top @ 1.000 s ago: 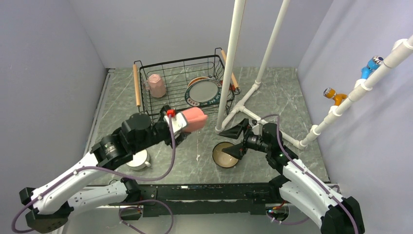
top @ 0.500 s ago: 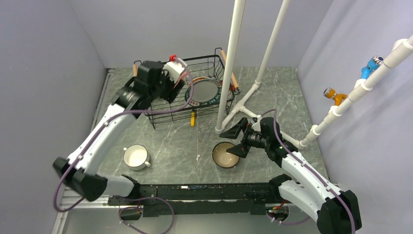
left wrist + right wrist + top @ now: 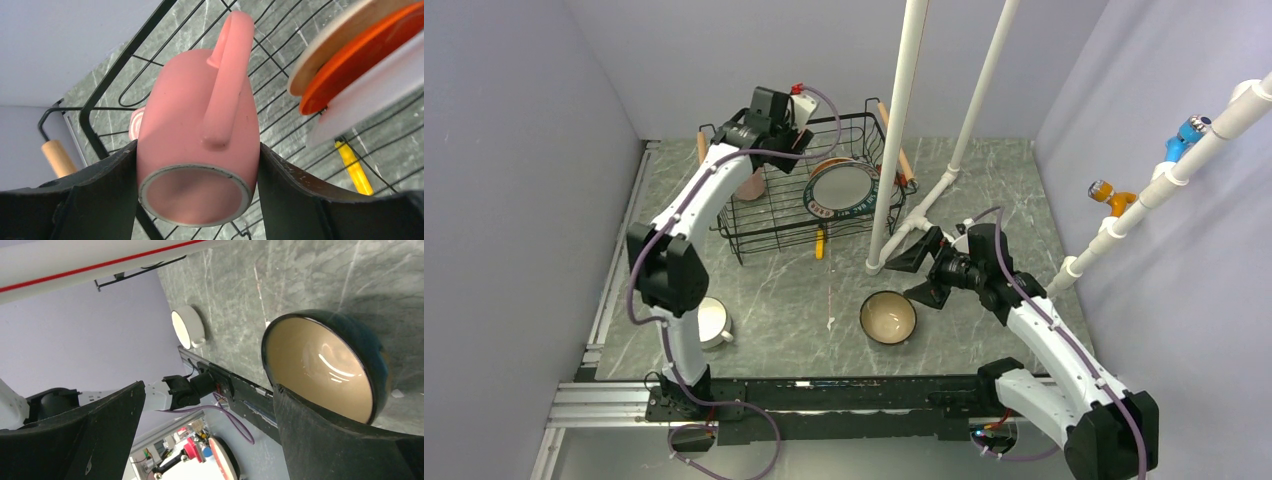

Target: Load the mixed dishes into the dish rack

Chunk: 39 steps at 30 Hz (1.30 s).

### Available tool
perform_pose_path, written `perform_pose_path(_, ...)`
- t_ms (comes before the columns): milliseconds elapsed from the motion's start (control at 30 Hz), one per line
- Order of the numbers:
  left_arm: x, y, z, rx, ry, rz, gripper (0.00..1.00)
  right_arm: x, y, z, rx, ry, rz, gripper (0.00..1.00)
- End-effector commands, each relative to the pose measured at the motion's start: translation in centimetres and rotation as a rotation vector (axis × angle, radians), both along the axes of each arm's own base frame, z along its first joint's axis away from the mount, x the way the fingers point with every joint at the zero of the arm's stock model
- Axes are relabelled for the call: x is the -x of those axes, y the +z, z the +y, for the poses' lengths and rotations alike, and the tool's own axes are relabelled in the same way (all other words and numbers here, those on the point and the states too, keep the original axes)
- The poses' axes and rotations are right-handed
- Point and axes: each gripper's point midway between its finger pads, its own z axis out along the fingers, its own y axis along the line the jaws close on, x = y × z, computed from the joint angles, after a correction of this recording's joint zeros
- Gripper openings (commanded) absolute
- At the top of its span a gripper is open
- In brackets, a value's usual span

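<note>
My left gripper (image 3: 197,200) is shut on a pink mug (image 3: 200,125), handle up and base toward the camera. It hangs over the far left part of the black wire dish rack (image 3: 856,119). From above, the left gripper (image 3: 771,122) hides that mug. A second pink mug (image 3: 750,186) stands in the rack below it. The dark-rimmed plate (image 3: 842,190) and the orange-backed cream dish (image 3: 350,65) lean in the rack's right half. My right gripper (image 3: 921,273) is open, just right of the tan-inside dark-blue bowl (image 3: 888,317) on the table. The white handled cup (image 3: 714,322) sits front left.
A white pipe frame (image 3: 894,140) rises in front of the rack's right end, with its feet between the rack and my right arm. A yellow tool (image 3: 821,243) lies at the rack's front edge. Grey walls close in on the left, back and right.
My left arm has swung from in front of the rack up over its far left part, carrying the pink mug. My right gripper has drawn back a little from the bowl, still open.
</note>
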Motion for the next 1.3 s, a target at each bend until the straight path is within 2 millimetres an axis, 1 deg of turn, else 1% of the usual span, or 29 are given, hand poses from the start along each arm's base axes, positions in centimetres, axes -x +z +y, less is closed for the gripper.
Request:
perform_pose_path(0, -3.0, 2.8, -0.5, 0.032, 0.042, -0.101, 0.0, -0.3, -0.3, -0.5, 0.031, -0.002, 0.01, 0.99)
perform_pose_path(100, -3.8, 1.2, -1.0, 0.049, 0.02, -0.077, 0.0, -0.4, -0.6, -0.6, 0.021, -0.01, 0.021, 0.99)
perform_pose_path(233, -4.8, -0.5, -1.1, 0.037, -0.001, -0.066, 0.0, -0.4, -0.8, -0.8, 0.015, -0.017, 0.033, 0.99)
perform_pose_path(400, -6.0, -2.3, -1.3, 0.011, -0.065, -0.035, 0.0, -0.6, -0.7, -1.0, 0.021, -0.023, 0.035, 0.99)
perform_pose_path(467, -6.2, -3.1, -1.5, -0.006, -0.11, -0.022, 0.0, -0.6, -0.7, -1.1, 0.023, -0.027, 0.036, 0.99)
perform_pose_path(533, -6.4, -3.7, -1.4, -0.038, -0.133, -0.016, 0.0, -0.7, -0.7, -1.1, 0.026, -0.031, 0.037, 0.99)
perform_pose_path(600, -6.8, -4.1, -0.9, -0.064, -0.128, -0.018, 0.0, -0.6, -0.7, -1.2, 0.026, -0.033, 0.04, 0.99)
perform_pose_path(900, -8.0, -6.7, -0.4, -0.156, -0.176, 0.019, 0.0, -0.7, -1.0, -1.1, 0.013, -0.038, 0.054, 0.99)
perform_pose_path(1100, -8.6, -7.1, -0.1, -0.181, -0.168, 0.016, 0.0, -0.7, -1.5, -1.2, 0.021, -0.041, 0.059, 0.99)
perform_pose_path(1267, -8.8, -8.2, 0.2, -0.207, -0.172, 0.036, 0.0, -0.6, -1.7, -1.1, 0.012, -0.04, 0.061, 0.99)
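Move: Held in the left hand, the pink mug is bound for the free rack floor some 7 cm ahead of that hand, neither left nor right, and about 16 cm below. The first pink mug stands roughly 9 cm to this hand's left and 3 cm ahead; the standing plates are about 14 cm to its right and 2 cm ahead, all lower down. From the right hand, that free spot is around 33 cm ahead, 28 cm left and 9 cm below. Lowering the still-gripped pink mug, mouth downward, into the rack between the first mug and the plates, the left hand sinks about 13 cm while working some 6 cm forward, quick at first and easing to a near stop. The wrist tips about 10 degrees farther down, with a slight roll lifting its left side and a small clockwise turn; the fingers keep their hold. ##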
